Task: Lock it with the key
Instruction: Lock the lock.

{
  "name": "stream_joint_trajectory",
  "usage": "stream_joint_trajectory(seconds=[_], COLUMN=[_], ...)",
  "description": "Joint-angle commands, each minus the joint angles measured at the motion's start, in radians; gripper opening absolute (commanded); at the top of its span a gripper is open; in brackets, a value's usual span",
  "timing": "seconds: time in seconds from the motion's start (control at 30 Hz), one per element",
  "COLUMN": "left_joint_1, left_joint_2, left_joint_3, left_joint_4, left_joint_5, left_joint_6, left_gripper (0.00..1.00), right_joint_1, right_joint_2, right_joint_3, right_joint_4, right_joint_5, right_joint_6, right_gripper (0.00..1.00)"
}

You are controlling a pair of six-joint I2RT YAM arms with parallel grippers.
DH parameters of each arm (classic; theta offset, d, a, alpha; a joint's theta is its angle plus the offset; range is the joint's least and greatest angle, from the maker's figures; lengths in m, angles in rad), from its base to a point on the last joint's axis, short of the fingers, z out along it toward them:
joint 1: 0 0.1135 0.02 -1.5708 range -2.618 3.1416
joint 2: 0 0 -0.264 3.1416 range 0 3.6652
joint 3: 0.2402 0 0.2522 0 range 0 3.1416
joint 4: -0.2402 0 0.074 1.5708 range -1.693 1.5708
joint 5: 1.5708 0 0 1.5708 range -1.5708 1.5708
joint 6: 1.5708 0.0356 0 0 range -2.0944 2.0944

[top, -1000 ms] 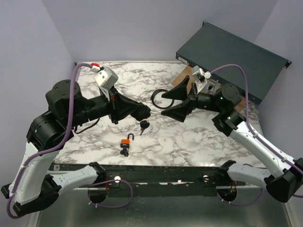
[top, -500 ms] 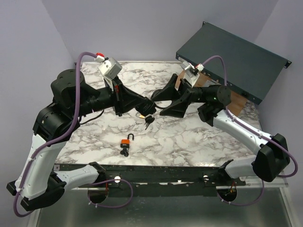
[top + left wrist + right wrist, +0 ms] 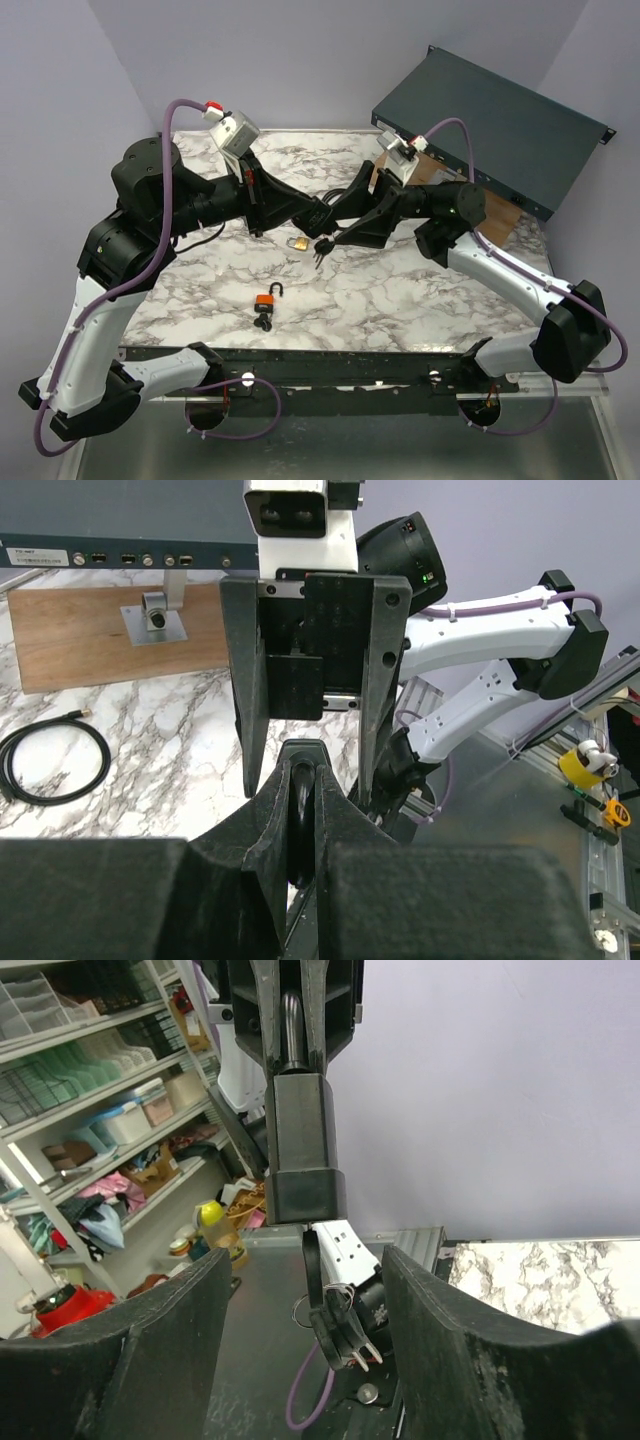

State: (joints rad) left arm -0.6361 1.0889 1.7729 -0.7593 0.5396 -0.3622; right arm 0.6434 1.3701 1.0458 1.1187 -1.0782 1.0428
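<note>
My left gripper [image 3: 307,200] hangs over the middle of the table, shut on a black padlock. A bunch of keys [image 3: 320,256] dangles under it. In the right wrist view these keys [image 3: 345,1325] hang between my right gripper's [image 3: 305,1260] open fingers without touching them. My right gripper [image 3: 337,225] faces the left gripper tip to tip, with its fingers [image 3: 245,700] on either side of the left gripper's tip. A brass padlock [image 3: 298,243] lies on the table just below. An orange padlock [image 3: 266,299] with a raised shackle lies nearer the front edge.
A dark flat box [image 3: 495,125] leans at the back right over a wooden board [image 3: 110,630] with a metal fitting. A coiled black cable [image 3: 50,765] lies on the marble table [image 3: 400,290]. Purple walls close in the left and right sides.
My left gripper has lifted and moved right with the keys. My right arm has swung left to meet it, and its fingers have narrowed around the left gripper's tip.
</note>
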Motion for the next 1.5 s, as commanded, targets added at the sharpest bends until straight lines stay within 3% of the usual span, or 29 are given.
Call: stream_joint_trajectory(seconds=[0.0,0.4,0.77,1.03,1.47], left_joint_1=[0.015,0.039,0.067,0.093,0.147], left_joint_2=[-0.006,-0.006,-0.014,-0.021,-0.023], left_joint_3=[0.037,0.013,-0.008,-0.015,-0.008], left_joint_4=[0.12,0.132,0.147,0.174,0.209], left_joint_5=[0.043,0.07,0.089,0.095,0.135], left_joint_6=[-0.024,-0.031,-0.041,-0.064,-0.075], left_gripper=[0.0,0.0,0.0,0.0,0.0], right_joint_1=[0.023,0.025,0.025,0.025,0.025], right_joint_2=[-0.023,-0.039,-0.052,-0.076,-0.186], right_joint_3=[0.023,0.023,0.021,-0.004,-0.101], right_joint_4=[-0.081,-0.132,-0.139,-0.165,-0.376], right_joint_5=[0.007,0.045,0.049,0.049,0.087], right_joint_6=[-0.078,-0.108,-0.107,-0.128,-0.277], right_gripper=[0.63,0.38,0.01,0.01,0.01])
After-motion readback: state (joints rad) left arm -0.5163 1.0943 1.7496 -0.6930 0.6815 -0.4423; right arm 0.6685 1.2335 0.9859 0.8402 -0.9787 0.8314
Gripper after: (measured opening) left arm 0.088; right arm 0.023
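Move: Just off the right fingertips, the head of the key in the black padlock sits about 2 cm to the right hand's left, level fore and aft, 1 cm below. The lock body is some 6 cm left of the hand, 1 cm back and level; the spare keys on the ring hang roughly 2 cm left, 1 cm back and 4 cm below. From the left hand, still gripping the shackle, the key head is about 9 cm right, 3 cm ahead and 1 cm below. Easing about 1 cm left and down onto the key, the right hand shuts its half-open fingers and pinches the key head, then backs off to its right by 1 cm, turning some 5 degrees clockwise. The left hand keeps its hold on the shackle and drifts about 1 cm forward and slightly up, drawing the lock body away from the pinched key. ##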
